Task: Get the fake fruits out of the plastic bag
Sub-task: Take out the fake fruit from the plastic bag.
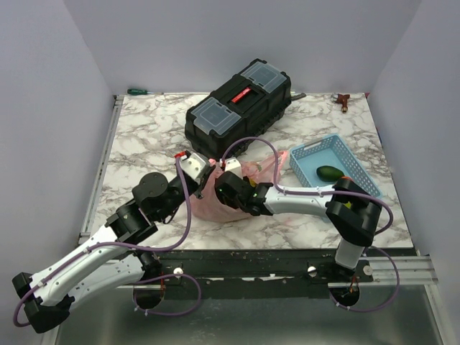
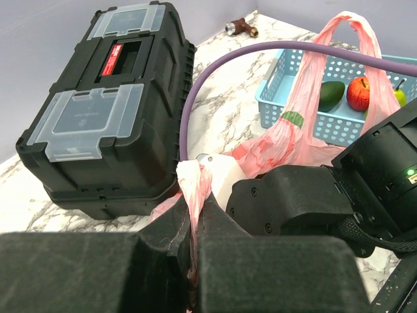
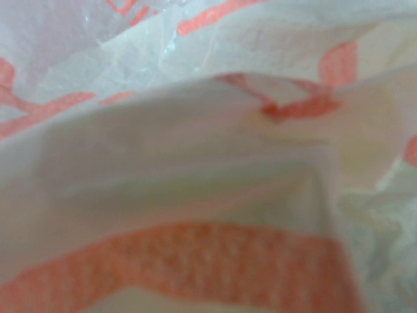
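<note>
The pink plastic bag (image 1: 215, 208) lies crumpled between my two arms, in front of the toolbox. My left gripper (image 2: 195, 210) is shut on a twisted handle of the bag (image 2: 195, 179) and holds it up; the other loop handle (image 2: 311, 91) stands free. My right gripper (image 1: 228, 183) reaches into the bag mouth, its fingers buried in plastic. The right wrist view shows only blurred pink and white bag film (image 3: 208, 156), so its jaws and any fruit inside are hidden. Three fake fruits lie in the blue basket: green (image 2: 331, 96), red (image 2: 358, 93), yellow-green (image 2: 399, 96).
A black toolbox (image 1: 241, 104) stands just behind the bag. The light blue mesh basket (image 1: 309, 151) sits at the right of the bag. A green-handled screwdriver (image 1: 141, 91) and a small brown object (image 1: 344, 100) lie at the far edge. A purple cable (image 2: 195, 98) arcs over the bag.
</note>
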You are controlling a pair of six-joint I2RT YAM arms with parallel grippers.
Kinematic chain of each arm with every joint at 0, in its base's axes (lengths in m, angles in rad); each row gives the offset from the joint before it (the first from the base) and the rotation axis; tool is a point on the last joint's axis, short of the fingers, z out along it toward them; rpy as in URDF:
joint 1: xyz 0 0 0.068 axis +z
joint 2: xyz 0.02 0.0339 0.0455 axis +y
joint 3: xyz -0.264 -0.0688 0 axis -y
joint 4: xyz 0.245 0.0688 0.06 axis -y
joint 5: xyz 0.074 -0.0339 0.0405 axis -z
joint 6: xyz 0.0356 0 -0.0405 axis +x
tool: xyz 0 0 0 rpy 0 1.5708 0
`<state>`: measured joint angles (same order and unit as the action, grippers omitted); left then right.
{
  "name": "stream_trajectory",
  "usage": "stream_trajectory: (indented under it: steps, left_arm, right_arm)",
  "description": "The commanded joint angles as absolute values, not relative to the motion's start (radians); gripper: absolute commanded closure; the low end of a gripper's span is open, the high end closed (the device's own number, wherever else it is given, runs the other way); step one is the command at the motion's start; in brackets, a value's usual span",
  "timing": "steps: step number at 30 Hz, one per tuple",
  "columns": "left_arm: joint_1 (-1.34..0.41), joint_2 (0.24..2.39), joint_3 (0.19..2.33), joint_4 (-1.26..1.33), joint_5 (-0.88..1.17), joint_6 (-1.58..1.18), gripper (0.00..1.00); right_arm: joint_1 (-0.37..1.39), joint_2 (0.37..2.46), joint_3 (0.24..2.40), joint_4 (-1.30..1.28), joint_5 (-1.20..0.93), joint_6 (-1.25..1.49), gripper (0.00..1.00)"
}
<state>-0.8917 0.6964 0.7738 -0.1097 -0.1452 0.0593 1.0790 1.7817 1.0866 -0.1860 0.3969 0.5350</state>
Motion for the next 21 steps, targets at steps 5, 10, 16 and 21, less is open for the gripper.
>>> stream_trajectory:
  steps: [5, 10, 16, 21]
  left_arm:
    - [-0.897, 0.698, 0.807, -0.121, -0.155, 0.063, 1.00]
    - [-0.898, 0.696, 0.809, -0.125, -0.160, 0.064, 1.00]
    - [-0.899, 0.698, 0.808, -0.126, -0.165, 0.065, 1.00]
    - [-0.902, 0.693, 0.809, -0.128, -0.164, 0.066, 1.00]
  right_arm:
    - [1.085, 1.708, 1.076, -0.320, 0.382, 0.550, 0.44]
    - [1.086, 1.520, 1.053, -0.289, 0.387, 0.563, 0.49]
    - [1.085, 1.365, 1.046, -0.283, 0.424, 0.559, 0.52]
    - [1.086, 1.250, 1.029, -0.296, 0.419, 0.596, 0.54]
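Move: The right fingers already hold the green apple, low in the plastic bag. The bag's mouth is some 15 cm above that hand and about 3 cm to its right, level fore and aft. The yellow pepper is about 5 cm ahead, 8 cm right and slightly higher; the toolbox's middle some 24 cm ahead, 3 cm right and 6 cm up. For the left hand, the apple is about 25 cm below, 4 cm right and 1 cm ahead. Straight up for the most part, about 15 cm and quickly once under way, the right hand draws the green apple towards the bag's mouth, easing a few centimetres right and slightly back. The wrist tips the fingers up some 20 degrees to a shallower slant, and they keep their grip. The left hand stays put, still pinching a bag handle shut between its fingers to hold the bag up. ##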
